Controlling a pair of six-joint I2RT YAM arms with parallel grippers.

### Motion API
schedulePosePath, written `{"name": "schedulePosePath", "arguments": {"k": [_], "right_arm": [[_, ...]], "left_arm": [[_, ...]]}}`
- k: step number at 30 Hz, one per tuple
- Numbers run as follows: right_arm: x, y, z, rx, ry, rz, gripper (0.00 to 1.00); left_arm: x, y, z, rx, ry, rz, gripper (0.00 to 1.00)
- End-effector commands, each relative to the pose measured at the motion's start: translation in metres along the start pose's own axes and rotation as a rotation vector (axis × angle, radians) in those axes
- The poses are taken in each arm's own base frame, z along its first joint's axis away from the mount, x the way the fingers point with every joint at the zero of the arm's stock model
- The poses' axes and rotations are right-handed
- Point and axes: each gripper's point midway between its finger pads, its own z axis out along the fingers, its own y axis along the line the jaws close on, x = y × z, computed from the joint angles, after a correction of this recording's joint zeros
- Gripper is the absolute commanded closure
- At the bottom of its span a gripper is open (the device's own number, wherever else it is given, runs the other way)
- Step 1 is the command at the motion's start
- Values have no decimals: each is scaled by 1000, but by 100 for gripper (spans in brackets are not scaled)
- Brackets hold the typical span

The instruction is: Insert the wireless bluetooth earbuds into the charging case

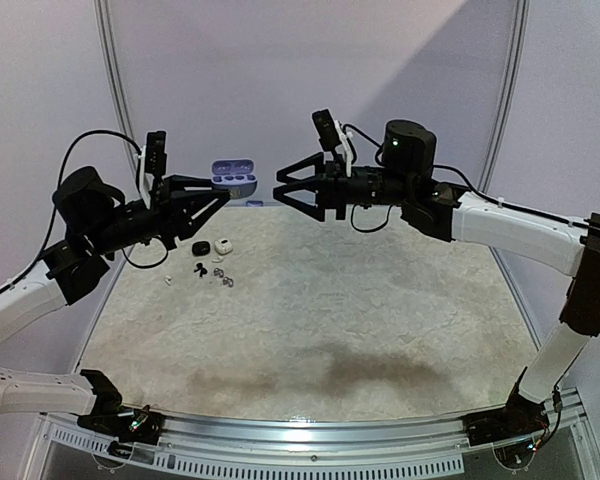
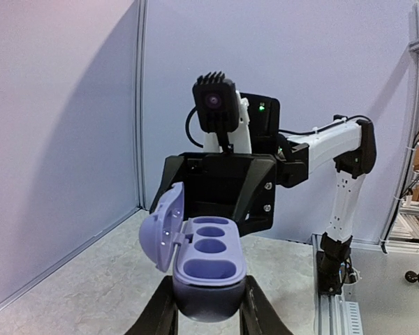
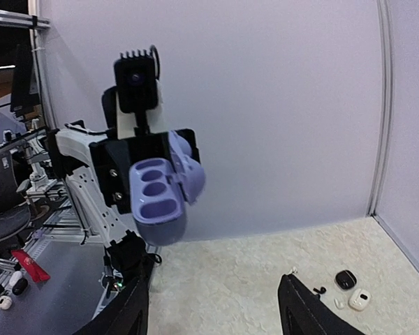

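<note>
The purple charging case (image 2: 208, 264) has its lid swung open at the back and its wells are empty. My left gripper (image 2: 208, 310) is shut on the case's dark lower body and holds it up in the air (image 1: 235, 180). My right gripper (image 1: 278, 190) faces the case from the right, a short gap away. It is open, with nothing between its fingers (image 3: 213, 314). The case (image 3: 157, 199) hangs ahead of it to the upper left. Tiny loose earbuds lie on the table below: a black one (image 1: 195, 268), a white one (image 1: 167, 281) and a silvery one (image 1: 221, 272).
A small black case (image 1: 198, 247) and a white case (image 1: 223, 243) sit on the pale table beside the buds; both also show in the right wrist view, black case (image 3: 346, 279) and white case (image 3: 358, 300). White walls close the back and sides.
</note>
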Motion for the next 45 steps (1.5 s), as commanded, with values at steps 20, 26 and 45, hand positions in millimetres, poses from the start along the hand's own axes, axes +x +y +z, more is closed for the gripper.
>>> {"name": "schedulePosePath", "arguments": {"k": [20,26,45], "right_arm": [[-22,42,42,-262,-85,31,58],[-21,44,47,-276,-75,37,67],[-21,46,49,-295,-82,40,69]], "left_arm": [[-14,-9,1,54,-62,23,100],[-14,-11,2,60,-62,31,100],[-2,-13,4,71,-36,21,100]]}}
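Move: My left hand already holds the open charging case, its middle about 2 cm to that hand's right and 1 cm above. From my empty, open right hand the case is roughly 6 cm to the left, 3 cm back and 1 cm higher. Some 40 cm beneath on the table, counted from my right hand, the white case lies about 19 cm ahead and 18 cm left, the black case 19 cm ahead and 24 cm left. I bring my right hand back and to the left, about 4 cm each way, while rising some 3 cm to the free right end of the charging case. As it goes it turns about 15 degrees counter-clockwise, and its fingers narrow from wide open to close around that end. My left hand keeps its grip, lifting the case about 1.5 cm before holding it steady. ##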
